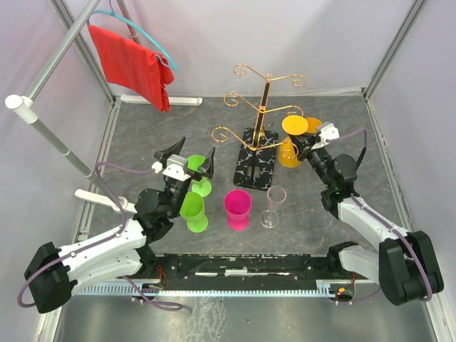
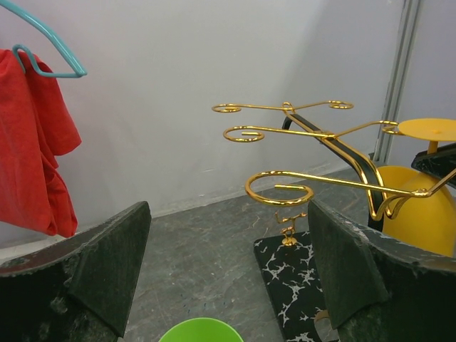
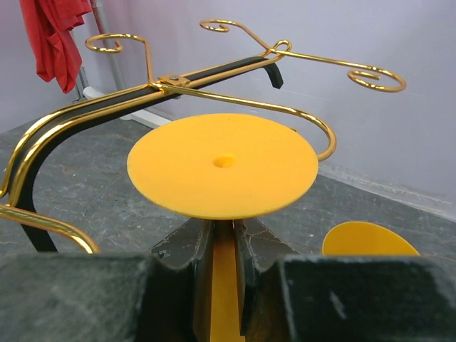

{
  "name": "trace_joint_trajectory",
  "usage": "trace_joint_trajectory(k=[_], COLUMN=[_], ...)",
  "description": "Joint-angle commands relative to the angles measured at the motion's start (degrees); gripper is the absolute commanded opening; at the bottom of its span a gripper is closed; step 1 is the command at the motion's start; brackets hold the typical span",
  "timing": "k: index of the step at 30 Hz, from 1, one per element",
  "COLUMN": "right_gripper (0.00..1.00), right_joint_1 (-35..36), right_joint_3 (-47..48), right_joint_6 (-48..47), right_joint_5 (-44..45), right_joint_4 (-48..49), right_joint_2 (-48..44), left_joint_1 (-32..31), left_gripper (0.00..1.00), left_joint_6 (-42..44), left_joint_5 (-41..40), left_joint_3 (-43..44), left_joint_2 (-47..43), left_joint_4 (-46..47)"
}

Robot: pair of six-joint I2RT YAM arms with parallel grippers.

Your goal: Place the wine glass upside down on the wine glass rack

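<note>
The wine glass rack (image 1: 265, 107) stands mid-table, gold wire arms on a black marble base (image 1: 255, 158). My right gripper (image 1: 303, 147) is shut on the stem of a yellow wine glass (image 1: 288, 155), which is upside down at the rack's right side. In the right wrist view its round foot (image 3: 222, 164) sits on top, above my right gripper (image 3: 226, 235), close among the curled rack arms (image 3: 313, 121). My left gripper (image 1: 189, 160) hovers open and empty over a green glass (image 1: 199, 174). The left wrist view shows the green rim (image 2: 201, 330) below the open fingers (image 2: 349, 271).
A second green glass (image 1: 192, 208), a pink glass (image 1: 238, 208) and a clear wine glass (image 1: 273, 206) stand in front of the rack. Another yellow glass stands just right of the held glass. A red cloth on a teal hanger (image 1: 132, 60) hangs at back left.
</note>
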Motion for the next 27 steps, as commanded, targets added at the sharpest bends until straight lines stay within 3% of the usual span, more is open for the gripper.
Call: trace_joint_trajectory(k=[1,27], right_gripper=[0.01,0.01], right_joint_1=[-1.8,-2.8], right_joint_3=[1.3,11.7], right_joint_6=[4.0,6.1], right_joint_5=[-4.3,-5.6], right_joint_4=[10.4,19.0], right_joint_2=[3.5,21.5], left_joint_1=[0.0,0.1], left_gripper=[0.97,0.98], left_joint_6=[2.0,4.4], left_joint_5=[-1.5,-3.5], left_joint_3=[0.3,-0.4], left_joint_2=[1.5,3.4], left_joint_4=[4.3,7.1])
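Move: The right hand holds the upside-down orange glass by its stem, just under the foot. The rack's middle right hook lies about 9 cm straight ahead, roughly level with the fingers. The near right hook is about 5 cm back and 2 cm left; the standing orange glass is some 7 cm ahead, 6 cm right and 15 cm below. From the left hand the middle right hook is about 15 cm ahead, 27 cm right and slightly lower. Keeping its grip on the stem below the upturned foot, the right hand carries the glass about 5 cm forward towards the rack's middle right hook, drifting some 2 cm left so that the stem comes to the inner side of that hook's curl. It sinks a centimetre or two at first and then runs nearly level, the wrist turning only about 5 degrees counter-clockwise with a slight roll, fingers still closed. ##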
